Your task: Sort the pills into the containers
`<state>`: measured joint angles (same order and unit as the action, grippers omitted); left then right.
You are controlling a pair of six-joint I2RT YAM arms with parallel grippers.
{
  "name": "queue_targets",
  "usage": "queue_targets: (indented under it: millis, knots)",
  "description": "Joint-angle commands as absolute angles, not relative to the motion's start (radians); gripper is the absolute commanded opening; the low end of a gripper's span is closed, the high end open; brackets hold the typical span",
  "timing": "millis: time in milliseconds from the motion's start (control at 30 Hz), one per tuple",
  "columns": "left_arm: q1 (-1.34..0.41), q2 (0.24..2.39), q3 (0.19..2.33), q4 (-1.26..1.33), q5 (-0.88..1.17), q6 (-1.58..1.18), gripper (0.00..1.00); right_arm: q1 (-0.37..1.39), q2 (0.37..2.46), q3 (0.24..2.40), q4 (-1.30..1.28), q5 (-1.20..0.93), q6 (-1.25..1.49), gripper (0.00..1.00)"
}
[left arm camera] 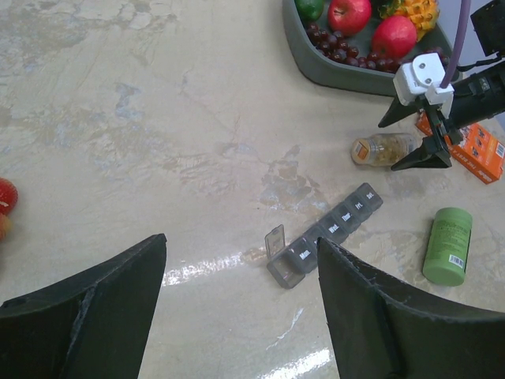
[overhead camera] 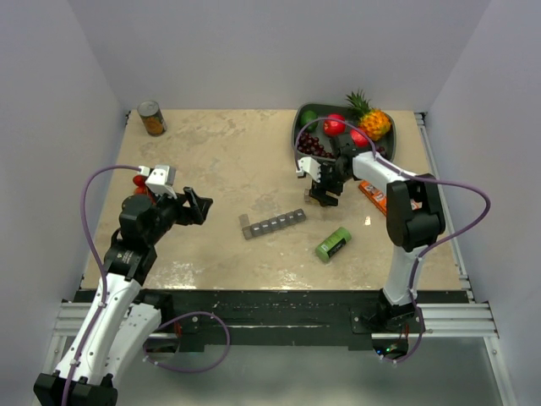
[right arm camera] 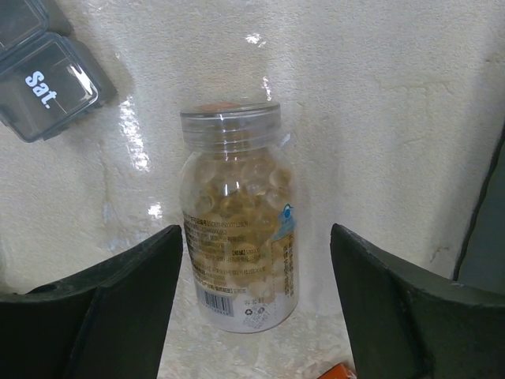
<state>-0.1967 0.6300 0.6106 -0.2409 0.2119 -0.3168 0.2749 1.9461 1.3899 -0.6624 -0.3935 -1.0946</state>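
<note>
The pills (right arm camera: 233,199) are yellowish beads packed inside a clear capped bottle (right arm camera: 237,268) that lies on its side on the table. My right gripper (right arm camera: 256,237) is open and straddles the bottle's lower half, with a gap on each side. From the left wrist view, the bottle (left arm camera: 384,149) lies just left of those fingers (left arm camera: 426,154). The containers (overhead camera: 273,223) form a grey strip of day-marked compartments (left arm camera: 339,221); its left end lid (left arm camera: 274,240) stands up. My left gripper (left arm camera: 241,245) hovers open and empty, left of the strip (overhead camera: 200,207).
A dark fruit tray (overhead camera: 301,127) with grapes, apples and a pineapple stands at the back right. A green bottle (overhead camera: 333,244) lies right of the strip, an orange box (overhead camera: 372,196) beside the right arm. A can (overhead camera: 152,118) stands back left; red fruit (overhead camera: 139,181) lies by the left arm.
</note>
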Motion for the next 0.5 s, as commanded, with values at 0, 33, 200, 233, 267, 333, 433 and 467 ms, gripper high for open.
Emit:
queue_targets:
  millis: [0,33,200,233,267,333,433,467]
  knots:
    - [-0.190,0.629,0.611,-0.192,0.222,-0.291,0.81,0.279,1.968,1.391,-0.669,-0.440,-1.111,0.76]
    - [-0.190,0.630,0.611,-0.192,0.221,-0.291,0.81,0.281,1.971,1.391,-0.669,-0.440,-1.111,0.75]
    - [-0.190,0.630,0.611,-0.192,0.224,-0.291,0.81,0.284,1.985,1.390,-0.667,-0.434,-1.100,0.68]
    - [-0.190,0.630,0.611,-0.193,0.224,-0.291,0.81,0.284,1.986,1.388,-0.669,-0.433,-1.098,0.66]
    - [-0.190,0.630,0.611,-0.192,0.224,-0.291,0.81,0.284,1.987,1.385,-0.666,-0.433,-1.094,0.65]
    - [-0.190,0.632,0.611,-0.192,0.224,-0.291,0.81,0.282,1.985,1.381,-0.664,-0.433,-1.092,0.60]
    - [-0.190,0.634,0.611,-0.192,0.225,-0.291,0.81,0.284,1.982,1.371,-0.660,-0.433,-1.085,0.51]
    - [-0.190,0.632,0.611,-0.192,0.225,-0.291,0.81,0.282,1.983,1.370,-0.657,-0.433,-1.075,0.47]
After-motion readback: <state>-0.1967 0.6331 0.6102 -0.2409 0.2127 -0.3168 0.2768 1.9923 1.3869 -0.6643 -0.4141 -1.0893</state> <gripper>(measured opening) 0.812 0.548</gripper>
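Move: The pill bottle lies on its side just under the right hand, cap to the left, its middle about 2 cm below, 1 cm back and 1 cm left. The pill organizer stands some 15 cm left and 10 cm back from this hand, the green bottle about 17 cm back and 3 cm right, the fruit tray roughly 20 cm ahead and 10 cm right. From the left hand the pill bottle lies about 13 cm ahead, 34 cm right and 20 cm lower. Lower the right gripper about 2 cm over the lying pill bottle, easing it barely 1 cm back so the fingers straddle the label part. Keep closing from wide to about half open, until the fingertips meet the near and far sides of the bottle and begin to pinch. ##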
